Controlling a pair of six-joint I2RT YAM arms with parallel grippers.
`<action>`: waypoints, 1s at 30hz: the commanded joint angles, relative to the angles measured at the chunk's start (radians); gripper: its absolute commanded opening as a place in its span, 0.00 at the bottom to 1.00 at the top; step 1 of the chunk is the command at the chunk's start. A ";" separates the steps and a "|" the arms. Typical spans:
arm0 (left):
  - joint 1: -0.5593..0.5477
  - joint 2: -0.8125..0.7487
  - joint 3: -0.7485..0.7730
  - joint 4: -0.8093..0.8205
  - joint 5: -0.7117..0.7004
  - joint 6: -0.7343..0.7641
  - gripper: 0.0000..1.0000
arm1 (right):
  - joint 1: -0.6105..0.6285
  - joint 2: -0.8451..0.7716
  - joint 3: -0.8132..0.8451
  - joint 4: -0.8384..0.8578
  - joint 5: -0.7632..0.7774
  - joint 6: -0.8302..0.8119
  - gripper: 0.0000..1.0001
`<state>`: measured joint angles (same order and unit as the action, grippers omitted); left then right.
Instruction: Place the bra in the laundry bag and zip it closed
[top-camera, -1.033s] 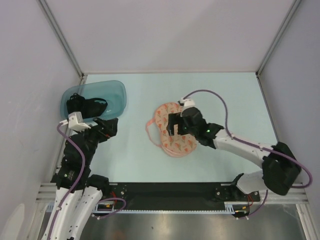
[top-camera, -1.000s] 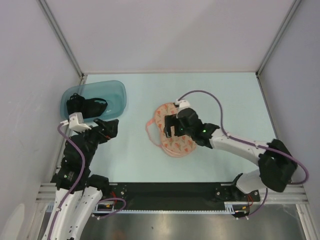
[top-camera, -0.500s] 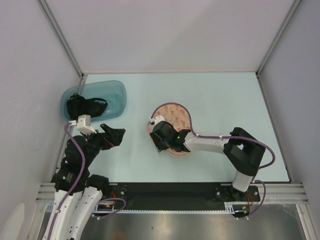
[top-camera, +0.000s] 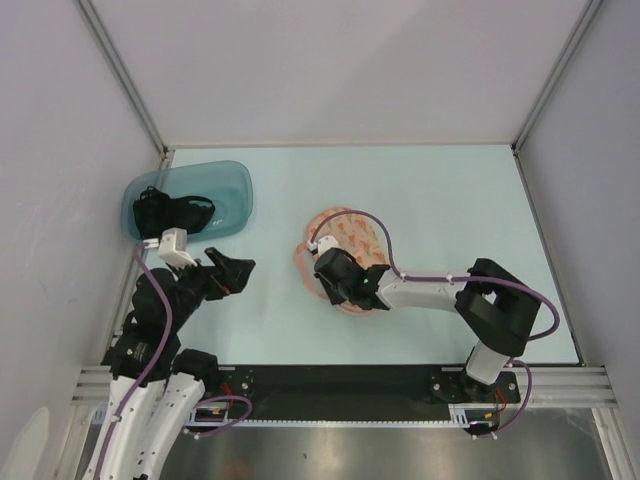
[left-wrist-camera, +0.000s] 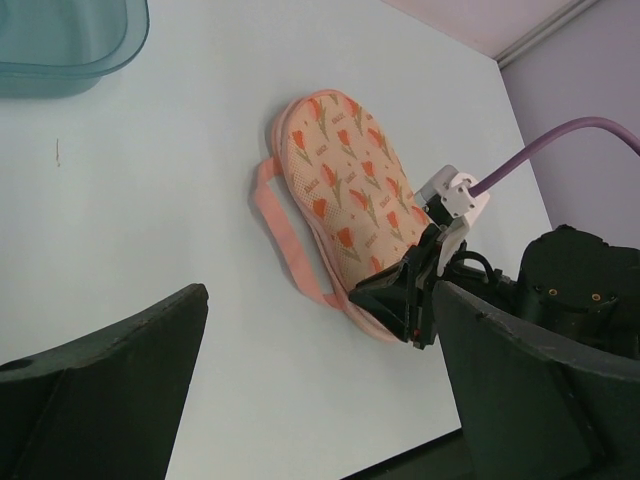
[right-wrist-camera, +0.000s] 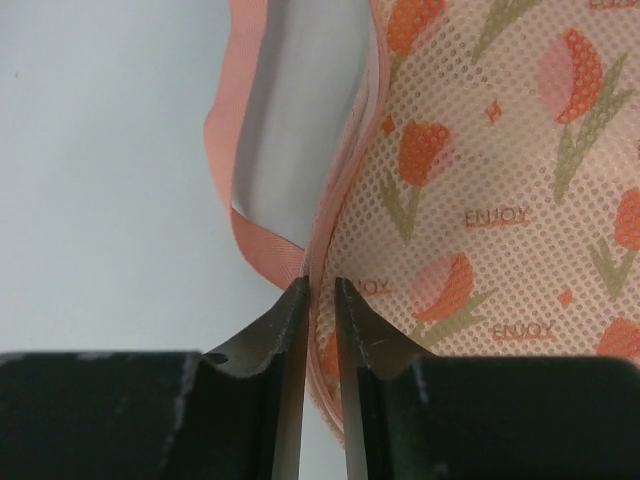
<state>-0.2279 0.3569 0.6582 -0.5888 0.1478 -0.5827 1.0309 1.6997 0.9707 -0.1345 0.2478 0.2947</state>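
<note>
The laundry bag (top-camera: 352, 230) lies folded shut at mid-table, peach mesh with orange tulips (left-wrist-camera: 345, 190). My right gripper (top-camera: 338, 282) sits at its near-left edge. In the right wrist view the jaws (right-wrist-camera: 320, 290) are nearly closed around the bag's pink zip rim (right-wrist-camera: 345, 200), mesh (right-wrist-camera: 500, 180) to their right. The bra (top-camera: 175, 212) is a black heap inside the teal tub (top-camera: 228, 188) at far left. My left gripper (top-camera: 236, 271) hovers open over bare table between tub and bag, nothing between its fingers (left-wrist-camera: 320, 400).
A pink ribbon loop (left-wrist-camera: 280, 225) trails from the bag's left side onto the table. The teal tub's corner (left-wrist-camera: 60, 45) shows in the left wrist view. Grey walls close in the table on three sides. The right arm's cable (top-camera: 375, 235) arches over the bag.
The right arm dropped to the bag's near-left edge and its jaws nearly closed around the rim. The left gripper drifted right, away from the tub.
</note>
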 joint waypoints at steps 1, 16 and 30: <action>-0.001 0.010 0.003 0.029 0.029 0.011 0.99 | 0.003 -0.020 -0.003 0.033 0.051 -0.005 0.19; -0.001 0.016 0.017 0.027 0.052 0.012 0.99 | 0.006 0.075 0.043 0.052 0.111 -0.008 0.05; -0.001 0.028 0.029 0.027 0.058 0.000 1.00 | -0.113 -0.360 0.062 -0.091 0.029 0.135 0.00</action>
<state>-0.2279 0.3676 0.6586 -0.5888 0.1806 -0.5827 1.0153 1.5177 1.0378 -0.2260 0.3492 0.3298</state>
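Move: The near-left edge of the laundry bag's flowered top panel lies right under the right fingers, about 1 cm ahead and 1 cm below. The bag's middle is some 9 cm ahead and 3 cm to the right, about 2 cm down. The pink strap lies roughly 7 cm ahead and 7 cm to the left, 2 cm lower. From the left gripper, that edge is about 4 cm ahead, 19 cm to the right and 20 cm below. Shut the nearly closed right gripper on the near-left edge of the bag's top panel, easing it about 1.5 cm down and 1 cm forward as the fingers close to pinch the thin fabric. Then keep the pinch and raise the gripper quickly, some 10 cm straight up from its lowest point, peeling the edge away from the panel below. ##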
